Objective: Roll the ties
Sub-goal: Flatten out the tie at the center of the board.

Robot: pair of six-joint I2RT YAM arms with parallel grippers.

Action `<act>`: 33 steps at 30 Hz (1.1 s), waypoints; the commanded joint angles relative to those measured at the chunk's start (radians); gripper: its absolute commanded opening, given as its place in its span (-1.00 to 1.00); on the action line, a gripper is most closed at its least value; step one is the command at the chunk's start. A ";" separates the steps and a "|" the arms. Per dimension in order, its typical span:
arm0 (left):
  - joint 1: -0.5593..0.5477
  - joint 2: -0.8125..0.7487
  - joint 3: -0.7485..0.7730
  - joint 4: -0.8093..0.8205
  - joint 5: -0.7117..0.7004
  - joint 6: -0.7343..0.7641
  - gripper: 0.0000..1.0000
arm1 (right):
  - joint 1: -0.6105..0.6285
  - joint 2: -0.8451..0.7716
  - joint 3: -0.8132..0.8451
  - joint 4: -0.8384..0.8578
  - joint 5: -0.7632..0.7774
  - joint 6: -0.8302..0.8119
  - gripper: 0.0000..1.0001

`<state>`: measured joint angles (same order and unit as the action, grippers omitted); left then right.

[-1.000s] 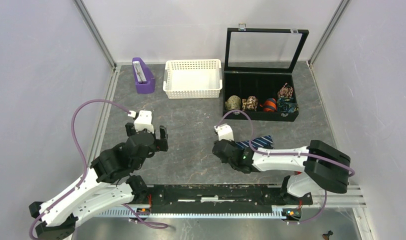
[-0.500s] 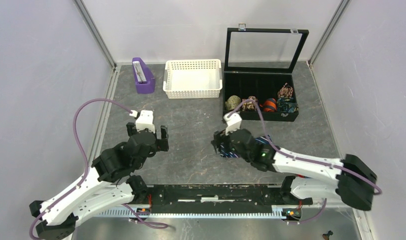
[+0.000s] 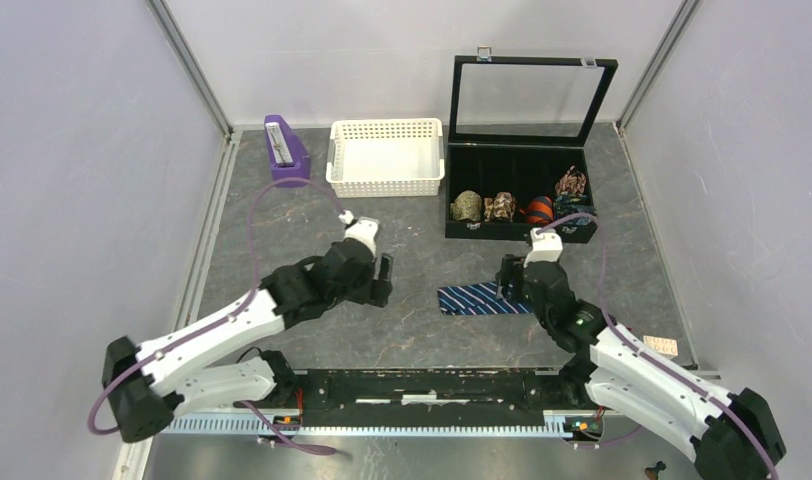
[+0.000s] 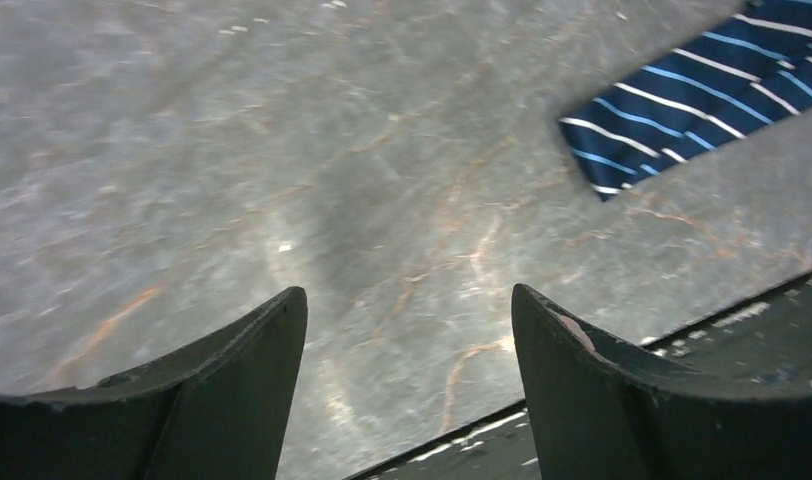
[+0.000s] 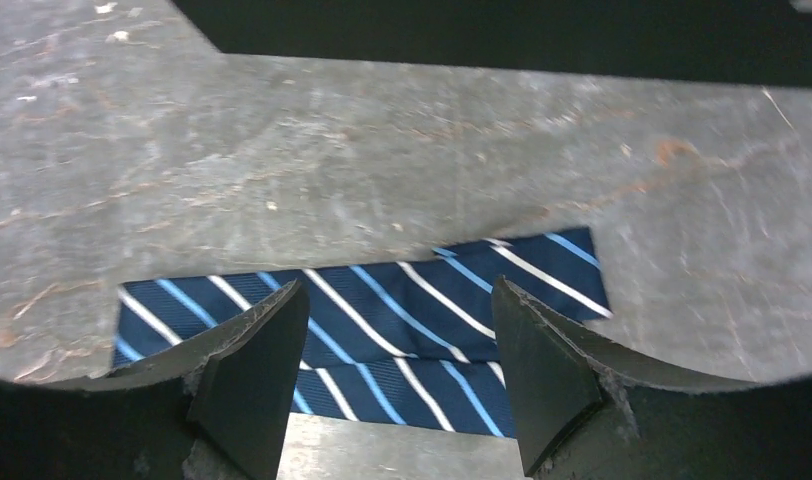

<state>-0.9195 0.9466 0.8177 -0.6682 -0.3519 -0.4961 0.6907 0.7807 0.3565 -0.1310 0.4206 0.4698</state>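
Note:
The tie (image 3: 472, 299) is a navy strip with thin light-blue and white diagonal stripes, lying flat and folded double on the grey table right of centre. My right gripper (image 3: 506, 287) hovers over its right part, open, and in the right wrist view the fingers (image 5: 252, 350) stand on either side above the striped tie (image 5: 382, 320) without closing on it. My left gripper (image 3: 385, 281) is open a short way left of the tie's left end. In the left wrist view the left gripper (image 4: 409, 300) has only bare table between its fingers, and the tie's end (image 4: 702, 100) shows at the upper right.
A black display box (image 3: 522, 232) with its lid raised stands at the back right, holding an olive roll (image 3: 467, 206), a brown roll (image 3: 499, 207), an orange roll (image 3: 539, 210) and a patterned roll (image 3: 574, 200). A white basket (image 3: 385, 186) and a purple holder (image 3: 285, 152) stand at the back.
My right gripper has opened and travelled from the tie's left end to its right part; the tie now lies flat. My left arm has swung right, toward the tie.

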 commanded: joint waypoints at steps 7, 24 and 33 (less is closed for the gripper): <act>-0.048 0.298 0.031 0.294 0.237 -0.152 0.52 | -0.163 -0.122 -0.105 -0.090 0.001 0.077 0.46; -0.085 0.562 0.045 0.524 0.302 -0.205 0.24 | -0.391 -0.073 -0.175 0.043 -0.156 0.027 -0.01; -0.084 0.599 0.044 0.538 0.297 -0.195 0.20 | -0.481 0.004 -0.203 0.123 -0.258 0.000 -0.15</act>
<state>-1.0000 1.5402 0.8318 -0.1764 -0.0669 -0.6579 0.2325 0.7708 0.1715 -0.0803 0.2192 0.4946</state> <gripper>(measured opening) 0.607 0.428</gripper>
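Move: The tie's left end lies about 16 cm to the left hand's right, 1 cm nearer the base and 14 cm below; the white basket is some 28 cm ahead and 6 cm right of that hand. From the right hand, the tie's right end is roughly 7 cm to the right, 1 cm back and 8 cm below, while the black tie box stands about 17 cm straight ahead. Both hands sink rightward towards the tie's ends, left hand about 14 cm across, right hand 9, fingers narrowing. ##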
